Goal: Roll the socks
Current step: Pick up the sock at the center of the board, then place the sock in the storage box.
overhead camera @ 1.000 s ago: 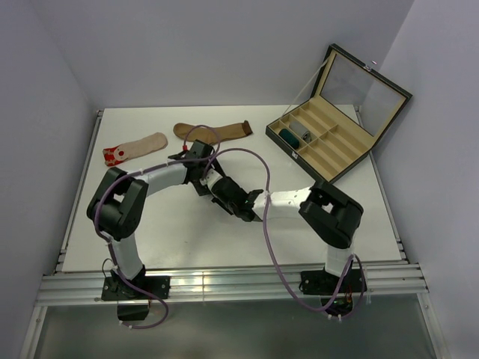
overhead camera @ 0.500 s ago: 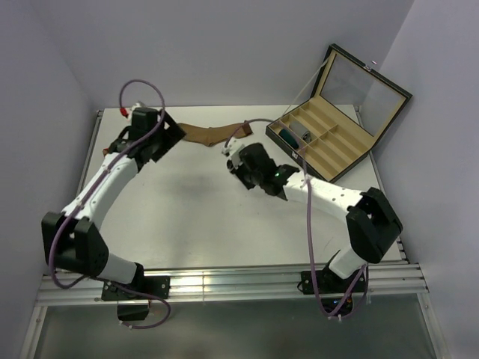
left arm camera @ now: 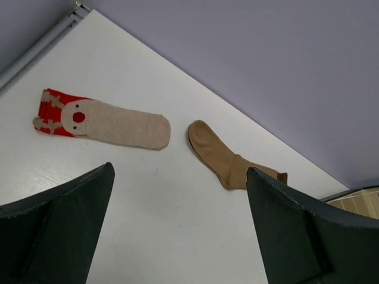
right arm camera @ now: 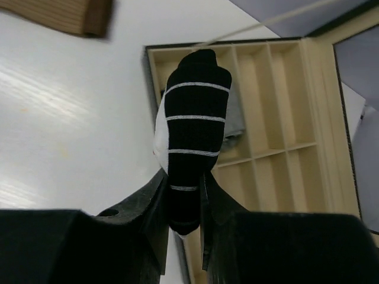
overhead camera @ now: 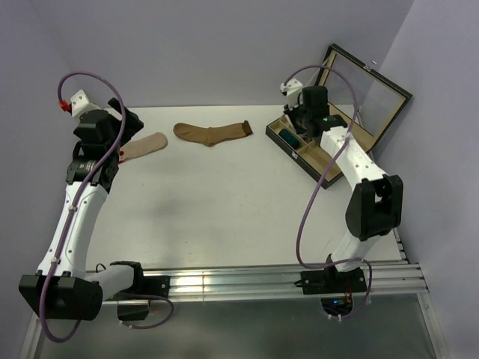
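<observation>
My right gripper (right arm camera: pixel 184 184) is shut on a rolled black sock with white stripes (right arm camera: pixel 195 112) and holds it above the left end of the open compartment box (right arm camera: pixel 269 89). A grey rolled sock (right arm camera: pixel 235 125) lies in a compartment just behind it, and a dark teal roll (overhead camera: pixel 288 137) sits in the box's near-left cell. My left gripper (left arm camera: pixel 179 173) is open and holds nothing, raised above the table's left side. Ahead of it lie a flat beige sock with a red reindeer toe (left arm camera: pixel 112 124) and a flat brown sock (left arm camera: pixel 228 160).
The box (overhead camera: pixel 340 149) stands at the back right with its clear lid (overhead camera: pixel 367 82) propped open. A metal rail (overhead camera: pixel 224 284) runs along the table's near edge. Walls close in on the left, back and right.
Both arms swung apart from the table's middle. The left gripper opened wide and went far left; the right carried the black striped roll over to the box.
</observation>
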You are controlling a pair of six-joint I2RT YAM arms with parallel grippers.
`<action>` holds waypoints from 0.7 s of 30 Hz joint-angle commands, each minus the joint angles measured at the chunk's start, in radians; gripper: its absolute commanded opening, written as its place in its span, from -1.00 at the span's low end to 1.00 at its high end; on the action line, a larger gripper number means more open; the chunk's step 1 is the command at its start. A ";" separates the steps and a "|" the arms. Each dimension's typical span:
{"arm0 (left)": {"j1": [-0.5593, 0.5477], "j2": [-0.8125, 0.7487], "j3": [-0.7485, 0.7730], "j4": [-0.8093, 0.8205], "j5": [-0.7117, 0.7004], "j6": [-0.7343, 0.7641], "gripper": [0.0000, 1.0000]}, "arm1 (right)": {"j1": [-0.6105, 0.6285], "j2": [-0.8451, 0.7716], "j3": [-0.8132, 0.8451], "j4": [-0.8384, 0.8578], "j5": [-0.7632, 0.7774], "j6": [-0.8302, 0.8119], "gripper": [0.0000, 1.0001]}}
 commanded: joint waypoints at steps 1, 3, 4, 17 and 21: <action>0.002 -0.028 0.000 0.058 -0.046 0.140 0.99 | -0.085 0.100 0.130 -0.115 -0.058 -0.096 -1.00; 0.002 -0.009 0.006 0.065 -0.073 0.171 0.99 | -0.147 0.166 0.178 -0.140 -0.069 -0.103 -1.00; 0.002 0.017 0.011 0.081 -0.111 0.176 0.99 | -0.168 0.188 0.217 -0.154 -0.078 -0.103 -1.00; 0.010 0.285 0.097 0.093 -0.047 0.139 0.99 | -0.319 0.470 0.451 -0.178 -0.155 -0.161 -1.00; 0.010 0.275 0.083 0.099 -0.043 0.141 0.99 | -0.319 0.547 0.552 -0.227 -0.193 -0.170 -1.00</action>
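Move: The right hand still holds the rolled striped sock. The empty compartment beside the grey roll lies about 14 cm ahead of it, 12 cm right and 18 cm below. The grey roll sits 10 cm ahead and 7 cm right of this hand, the green roll 6 cm ahead and 2 cm right, both about as far below. From the open left hand, the reindeer sock lies roughly 12 cm ahead, 5 cm left and 31 cm below; the brown sock 20 cm ahead, 22 cm right. Rightward first, and forward and down with it, the right hand carries the striped roll past the grey one towards the free compartments, some 14 cm right, 10 forward and 9 down, its fingers tipping about 10 degrees downward, grip kept. The left hand rises slightly, then goes forward and about 8 cm down towards the reindeer sock, fingers wide open, tipping down and rolling left side up, and all but stops. ##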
